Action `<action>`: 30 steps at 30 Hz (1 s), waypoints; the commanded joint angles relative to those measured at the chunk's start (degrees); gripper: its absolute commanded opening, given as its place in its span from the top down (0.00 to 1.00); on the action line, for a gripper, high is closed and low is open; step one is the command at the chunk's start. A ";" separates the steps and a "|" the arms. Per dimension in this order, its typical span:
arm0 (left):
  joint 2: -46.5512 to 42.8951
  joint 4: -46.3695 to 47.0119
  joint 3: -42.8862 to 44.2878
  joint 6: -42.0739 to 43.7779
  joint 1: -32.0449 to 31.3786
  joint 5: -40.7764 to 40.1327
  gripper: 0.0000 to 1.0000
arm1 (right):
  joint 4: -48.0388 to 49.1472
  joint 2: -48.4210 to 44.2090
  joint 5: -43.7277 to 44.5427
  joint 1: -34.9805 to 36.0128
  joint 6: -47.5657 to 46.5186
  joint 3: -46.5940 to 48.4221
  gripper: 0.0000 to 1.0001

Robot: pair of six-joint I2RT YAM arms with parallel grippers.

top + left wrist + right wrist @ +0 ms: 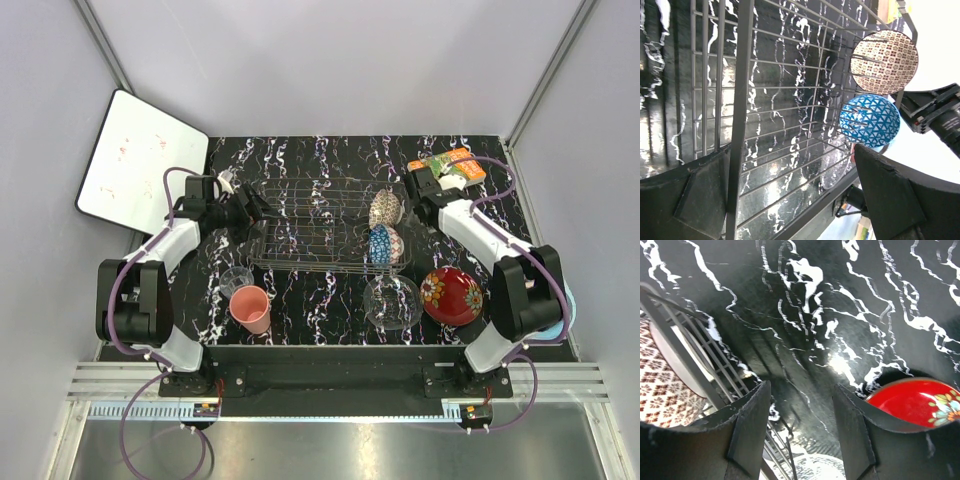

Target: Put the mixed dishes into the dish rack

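The dish rack (320, 225) stands mid-table, with the tan-red patterned bowl (385, 209) and the blue patterned bowl (384, 244) on edge at its right end. My left gripper (258, 210) is open at the rack's left end. In the left wrist view an end wire (740, 125) of the rack runs between its jaws, and both bowls (885, 61) (870, 120) show beyond. My right gripper (800, 425) is open and empty just right of the rack, over bare table. In front of the rack lie the clear glass plate (392, 302), red flower-rimmed dish (452, 295), pink cup (251, 309) and small clear glass (237, 280).
A white board (140, 170) leans off the table's far left corner. An orange-green book (450, 165) lies at the far right, behind my right gripper. A light blue round thing (570, 310) peeks out past the right arm at the table's right edge.
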 commanded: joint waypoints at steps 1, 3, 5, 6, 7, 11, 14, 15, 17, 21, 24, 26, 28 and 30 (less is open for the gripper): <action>-1.98 1.66 2.13 1.05 -0.05 -0.86 0.01 | -0.19 2.17 -5.02 0.51 -0.82 4.22 0.39; -1.81 1.75 2.21 1.05 -0.05 -1.13 0.01 | -0.11 2.79 -5.55 0.51 -1.34 5.36 0.39; -1.63 2.01 2.13 0.88 -0.05 -1.21 0.01 | -0.11 3.23 -5.55 0.60 -1.78 6.41 0.39; -1.54 2.19 2.13 0.70 -0.14 -1.13 0.01 | -0.19 3.32 -5.64 0.51 -2.22 6.68 0.39; -1.37 2.19 2.30 0.53 -0.22 -1.21 0.01 | -0.11 3.23 -5.55 0.60 -2.48 7.11 0.39; -1.45 2.10 2.13 0.09 -1.01 -1.04 0.01 | -0.11 4.45 -8.00 0.60 -3.45 9.13 0.39; -2.50 2.28 1.60 -0.09 -1.28 -1.13 0.01 | -0.02 6.29 -9.50 0.60 -3.63 10.63 0.39; -2.77 2.28 1.43 0.00 -1.28 -1.13 0.01 | -0.02 7.00 -9.77 0.60 -3.72 11.07 0.39; -3.56 2.19 1.07 0.00 -1.28 -1.13 0.01 | -0.02 8.84 -10.82 0.51 -3.98 12.82 0.39; -5.14 2.19 0.46 -0.44 -1.28 -0.86 0.01 | -0.02 12.62 -12.05 0.60 -4.86 16.25 0.40; -6.11 2.19 -0.07 -0.18 -1.28 -1.13 0.01 | -0.02 15.44 -12.23 0.42 -5.48 19.15 0.40; -6.55 2.19 -0.42 0.00 -1.28 -1.30 0.01 | -0.02 16.23 -12.06 0.42 -5.65 20.39 0.40; -6.90 1.93 -0.51 0.35 -1.28 -1.39 0.01 | -0.02 16.15 -11.88 0.33 -6.09 21.09 0.40; -7.08 1.84 -0.42 0.87 -1.28 -1.65 0.01 | -0.28 15.89 -10.65 -0.02 -6.70 21.27 0.39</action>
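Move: From the right gripper, the dish rack's right side stands about 4 cm to the left, its middle some 3 cm ahead and 2 cm lower. The brown patterned bowl in the rack lies roughly 5 cm ahead and 10 cm left, the blue bowl 5 cm back and 11 cm left; the red bowl is about 14 cm back, 8 cm right. From the left gripper, that right side is some 35 cm to the right, level front to back and 5 cm lower. Slide the right gripper forward about 8 cm along the outside of the rack's right side, easing it some 3 cm left so its left finger bears on the side wires and shoves the rack leftward; keep the fingers parted. Leave the left gripper wide open astride the rack's left rim, letting it shift only about 1 cm left and back. ##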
